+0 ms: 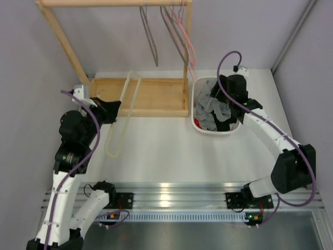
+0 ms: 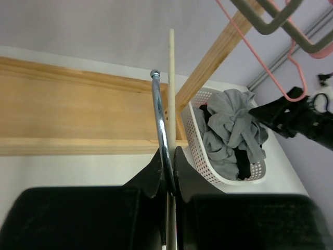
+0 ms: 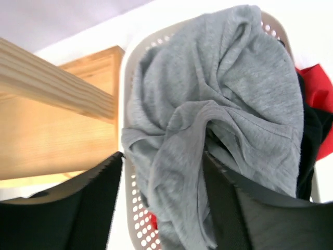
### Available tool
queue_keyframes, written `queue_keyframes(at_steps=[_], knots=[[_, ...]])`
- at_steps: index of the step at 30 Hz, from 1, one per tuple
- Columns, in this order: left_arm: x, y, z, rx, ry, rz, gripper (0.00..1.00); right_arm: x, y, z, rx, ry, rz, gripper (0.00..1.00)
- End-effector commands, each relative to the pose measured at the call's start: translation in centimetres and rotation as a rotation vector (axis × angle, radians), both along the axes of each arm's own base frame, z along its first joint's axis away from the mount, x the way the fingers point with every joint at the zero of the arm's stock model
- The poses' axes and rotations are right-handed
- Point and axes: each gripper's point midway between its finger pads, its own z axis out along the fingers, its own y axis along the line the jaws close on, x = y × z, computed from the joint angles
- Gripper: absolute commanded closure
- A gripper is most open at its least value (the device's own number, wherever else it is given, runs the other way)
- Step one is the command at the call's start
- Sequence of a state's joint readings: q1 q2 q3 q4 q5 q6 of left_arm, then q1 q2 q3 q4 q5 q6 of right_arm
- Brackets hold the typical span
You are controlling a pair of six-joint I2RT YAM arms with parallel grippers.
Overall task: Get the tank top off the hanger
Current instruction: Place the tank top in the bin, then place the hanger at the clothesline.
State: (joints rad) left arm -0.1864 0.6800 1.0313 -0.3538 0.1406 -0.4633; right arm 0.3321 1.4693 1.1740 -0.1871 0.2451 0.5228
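Observation:
The grey tank top (image 1: 214, 103) lies bunched on top of the clothes in the white basket (image 1: 196, 99), off the hanger. My right gripper (image 1: 227, 107) hovers over the basket. In the right wrist view its jaws stand open on either side of a loose fold of the tank top (image 3: 218, 94), with the right gripper (image 3: 164, 179) not pinching it. The bare cream hanger (image 1: 122, 117) slants across the table. My left gripper (image 1: 105, 108) is shut on its metal hook (image 2: 160, 112), and the left gripper (image 2: 170, 174) has the cream bar (image 2: 170, 78) running straight ahead of it.
A wooden rack (image 1: 151, 96) stands at the back, with grey hangers (image 1: 151, 39) and a pink hanger (image 1: 188, 47) on its rail. The rack's right post (image 1: 186, 62) rises beside the basket. Red (image 3: 315, 88) and black clothes lie under the tank top.

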Motion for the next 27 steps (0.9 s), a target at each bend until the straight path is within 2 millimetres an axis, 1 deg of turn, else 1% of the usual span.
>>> queue_keyframes(at_steps=[1, 2, 3, 4, 5, 6, 7, 9, 10, 12, 13, 14, 15, 16, 17, 18, 19, 20, 21, 22, 23, 24, 25, 26, 27], knots=[[2.3, 0.3, 1.3, 0.009, -0.001, 0.043, 1.00, -2.2, 0.6, 5.2, -0.001, -0.075, 0.065, 0.35], [3.6, 0.4, 0.8, 0.020, 0.026, 0.060, 1.00, -2.5, 0.6, 5.6, 0.003, -0.085, 0.068, 0.28], [4.1, 0.6, 1.7, 0.025, 0.011, 0.073, 1.00, -3.0, 0.5, 6.9, 0.014, -0.115, 0.074, 0.26], [4.7, 0.8, 2.2, 0.033, 0.001, 0.089, 1.00, -3.3, 0.5, 7.4, 0.015, -0.127, 0.078, 0.21], [6.0, 0.8, 1.8, 0.043, 0.022, 0.102, 1.00, -3.4, 0.4, 7.8, 0.020, -0.137, 0.079, 0.20], [6.5, 1.1, 3.3, 0.043, -0.006, 0.122, 1.00, -3.7, 0.4, 8.3, 0.021, -0.150, 0.085, 0.19], [7.9, 1.0, 3.0, 0.066, 0.014, 0.126, 1.00, -3.8, 0.3, 8.8, 0.024, -0.160, 0.087, 0.18], [9.1, 0.9, 4.1, 0.082, 0.001, 0.134, 1.00, -4.2, 0.4, 9.2, 0.032, -0.169, 0.098, 0.18], [10.5, 1.3, 4.9, 0.102, -0.006, 0.163, 1.00, -4.3, 0.5, 9.3, 0.038, -0.173, 0.101, 0.18], [11.8, 1.5, 6.0, 0.121, -0.024, 0.185, 1.00, -4.7, 0.6, 9.4, 0.044, -0.176, 0.110, 0.18], [13.0, 1.4, 6.8, 0.141, -0.038, 0.187, 1.00, -4.8, 0.6, 9.5, 0.045, -0.179, 0.112, 0.18], [13.5, 1.3, 7.5, 0.150, -0.057, 0.185, 1.00, -4.9, 0.5, 9.3, 0.045, -0.176, 0.113, 0.18], [14.2, 1.2, 8.0, 0.168, -0.068, 0.186, 1.00, -5.2, 0.5, 9.5, 0.048, -0.181, 0.113, 0.18], [15.4, 0.9, 9.1, 0.169, -0.084, 0.184, 1.00, -5.3, 0.4, 9.6, 0.050, -0.184, 0.111, 0.18], [16.0, 0.8, 9.8, 0.177, -0.096, 0.181, 1.00, -5.4, 0.4, 9.5, 0.050, -0.184, 0.111, 0.18], [16.7, 0.6, 10.1, 0.179, -0.100, 0.179, 1.00, -5.6, 0.3, 9.9, 0.053, -0.193, 0.112, 0.18], [18.1, 0.4, 9.5, 0.184, -0.082, 0.178, 1.00, -5.6, 0.4, 10.2, 0.058, -0.198, 0.114, 0.18], [18.3, 0.2, 11.6, 0.172, -0.125, 0.176, 1.00, -5.6, 0.4, 10.7, 0.061, -0.208, 0.119, 0.18], [19.5, -0.1, 11.2, 0.176, -0.115, 0.166, 1.00, -5.9, 0.6, 11.2, 0.066, -0.220, 0.131, 0.18], [19.9, -0.5, 11.8, 0.171, -0.128, 0.151, 1.00, -6.0, 0.5, 11.8, 0.071, -0.234, 0.133, 0.17], [19.9, -0.6, 13.8, 0.161, -0.171, 0.153, 1.00, -6.2, 0.5, 12.1, 0.069, -0.241, 0.136, 0.17], [20.3, -0.6, 14.3, 0.161, -0.184, 0.154, 1.00, -6.4, 0.4, 12.7, 0.070, -0.258, 0.135, 0.17], [21.7, -0.8, 13.7, 0.166, -0.171, 0.154, 1.00, -6.6, 0.3, 13.0, 0.070, -0.266, 0.134, 0.17], [22.2, -1.0, 14.2, 0.164, -0.183, 0.156, 1.00, -6.6, 0.2, 13.2, 0.068, -0.271, 0.131, 0.17], [22.0, -1.5, 16.5, 0.158, -0.238, 0.128, 1.00, -6.8, 0.0, 13.6, 0.066, -0.281, 0.127, 0.17]])
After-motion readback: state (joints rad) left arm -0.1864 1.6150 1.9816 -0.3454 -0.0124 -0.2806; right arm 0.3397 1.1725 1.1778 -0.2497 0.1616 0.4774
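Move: The left hand already holds the empty cream hanger by its hook; the spot it is bound for, on the rack's top rail, lies about 30 cm ahead, 5 cm to the right and some 18 cm above. Just beyond that spot, the nearest grey hanger hangs about 12 cm right, 28 cm ahead and 8 cm above the hand. From the right hand, the grey tank top lies some 12 cm below, 3 cm right, level fore and aft; the bin's middle is 1 cm back, 4 cm right, 14 cm below. Keeping its pinch on the cream hanger, the left hand travels quickly forward about 22 cm towards the rack's rail, dipping a centimetre at first and then climbing to end some 10 cm higher, while it rolls its left side up and turns counter-clockwise, each by about 10 degrees. The right hand, already clear of the tank top, opens its fingers wider and backs off up and away from the bin, some 10 cm up and 5 cm back, its fingers tipping upward. ##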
